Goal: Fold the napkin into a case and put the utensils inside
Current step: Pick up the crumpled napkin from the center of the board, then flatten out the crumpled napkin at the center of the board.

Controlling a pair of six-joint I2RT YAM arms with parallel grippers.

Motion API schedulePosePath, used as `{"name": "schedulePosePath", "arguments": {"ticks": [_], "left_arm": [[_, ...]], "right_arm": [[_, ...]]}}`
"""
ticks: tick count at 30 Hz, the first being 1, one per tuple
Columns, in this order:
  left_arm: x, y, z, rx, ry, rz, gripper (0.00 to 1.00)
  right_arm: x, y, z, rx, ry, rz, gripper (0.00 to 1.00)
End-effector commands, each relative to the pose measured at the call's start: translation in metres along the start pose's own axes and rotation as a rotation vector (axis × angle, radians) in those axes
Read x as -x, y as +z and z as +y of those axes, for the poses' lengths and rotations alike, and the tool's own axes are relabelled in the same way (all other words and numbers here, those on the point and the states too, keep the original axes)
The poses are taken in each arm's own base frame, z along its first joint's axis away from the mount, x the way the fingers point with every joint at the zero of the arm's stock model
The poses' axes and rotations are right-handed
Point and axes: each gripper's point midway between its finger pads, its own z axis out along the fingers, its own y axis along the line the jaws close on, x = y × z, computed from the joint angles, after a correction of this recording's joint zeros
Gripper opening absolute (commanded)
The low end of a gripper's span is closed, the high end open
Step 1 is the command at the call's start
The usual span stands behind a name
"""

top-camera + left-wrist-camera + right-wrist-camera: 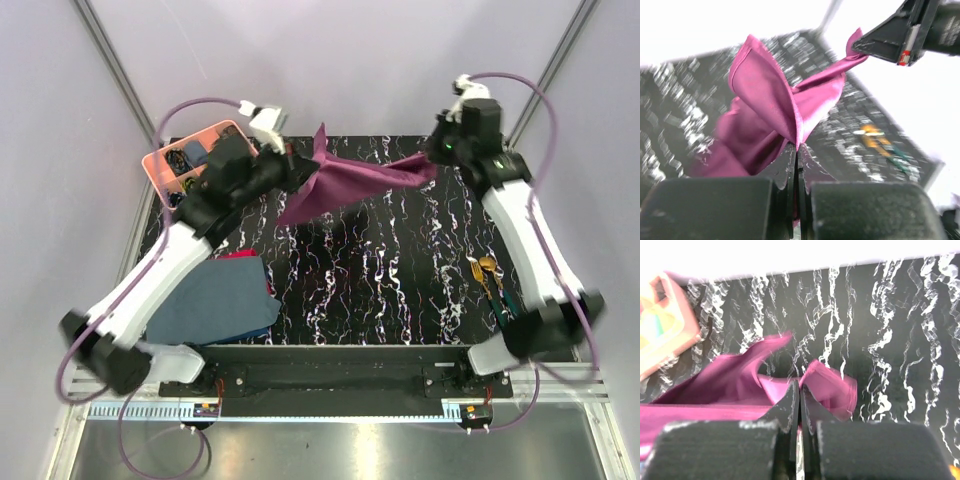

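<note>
The plum-purple napkin (345, 183) hangs stretched above the far half of the black marbled table (380, 280), held between both arms. My left gripper (300, 172) is shut on its left corner; in the left wrist view the cloth (775, 115) rises out of the closed jaws (798, 148). My right gripper (432, 160) is shut on the right corner, with cloth (740, 385) bunched around its jaws (800, 385). The utensils (487, 275), golden-orange with green handles, lie on the table at the right, beside the right arm. No folded case shows.
A pink compartment tray (190, 160) with small items stands at the far left corner, under the left arm. A slate-blue cloth (215, 300) over a small red cloth (240, 256) lies at the near left. The arm bases sit on the rail (330, 380) at the near edge.
</note>
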Motion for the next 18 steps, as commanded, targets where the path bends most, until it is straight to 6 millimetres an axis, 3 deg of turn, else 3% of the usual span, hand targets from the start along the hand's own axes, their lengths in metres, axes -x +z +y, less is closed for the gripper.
{"name": "schedulePosePath", "arguments": {"ticks": [1,2,3,4,5,6,8,10,11,13,14,16,18], "left_arm": [[0.025,-0.055,-0.055,-0.259,0.065,-0.152,0.00],[0.042,-0.079,-0.068,-0.297,0.088,-0.224,0.00],[0.041,-0.087,-0.069,-0.303,0.090,-0.236,0.00],[0.045,-0.096,-0.071,-0.307,0.097,-0.260,0.00],[0.051,-0.113,-0.076,-0.316,0.111,-0.303,0.00],[0.049,-0.114,-0.070,-0.290,0.109,-0.321,0.00],[0.045,-0.116,-0.061,-0.247,0.104,-0.330,0.00],[0.037,-0.107,-0.044,-0.173,0.084,-0.313,0.00],[0.029,-0.095,-0.030,-0.115,0.059,-0.279,0.00],[0.037,-0.088,-0.015,-0.055,-0.008,-0.264,0.00],[0.035,-0.078,-0.013,-0.070,-0.025,-0.239,0.00],[0.051,-0.076,-0.007,-0.077,-0.051,-0.277,0.00],[0.068,-0.079,-0.017,-0.145,-0.027,-0.338,0.00]], "right_arm": [[-0.007,-0.059,-0.004,0.007,0.073,-0.101,0.00],[-0.007,-0.081,0.001,0.046,0.083,-0.126,0.00],[-0.032,-0.080,-0.005,0.033,0.096,-0.084,0.00],[-0.042,-0.086,-0.008,0.027,0.119,-0.076,0.00],[-0.042,-0.104,-0.012,0.018,0.127,-0.118,0.00],[-0.064,-0.101,-0.021,-0.014,0.138,-0.086,0.00],[-0.071,-0.110,-0.034,-0.066,0.138,-0.118,0.00],[-0.087,-0.102,-0.046,-0.116,0.130,-0.077,0.00],[-0.087,-0.100,-0.053,-0.147,0.134,-0.075,0.00],[-0.080,-0.099,-0.060,-0.178,0.153,-0.081,0.00],[-0.077,-0.096,-0.067,-0.218,0.161,-0.082,0.00],[-0.062,-0.101,-0.076,-0.261,0.181,-0.124,0.00],[-0.050,-0.110,-0.086,-0.313,0.190,-0.167,0.00]]}}
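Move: The napkin is already off the board, pinched by both hands. The board's centre lies about 8 cm ahead of the left hand, 2 cm to its right and 35 cm below; from the right hand it is 3 cm back, 19 cm left, 29 cm below. Near table level, the orange box is 26 cm ahead and 28 cm left of the left hand, the blue cloths 12 cm back, 24 cm left. The fork lies 20 cm back, 13 cm right of the right hand. The napkin is snapped back and stretched sideways, both shut grippers keeping their pinch. The left hand pulls back about 10 cm while rising and drifting left, its fingers tipping up, then reverses forward and slightly down by half that. The right hand sweeps back some 13 cm and to the right, rising briefly, then sinking well below its starting height as it turns clockwise. ##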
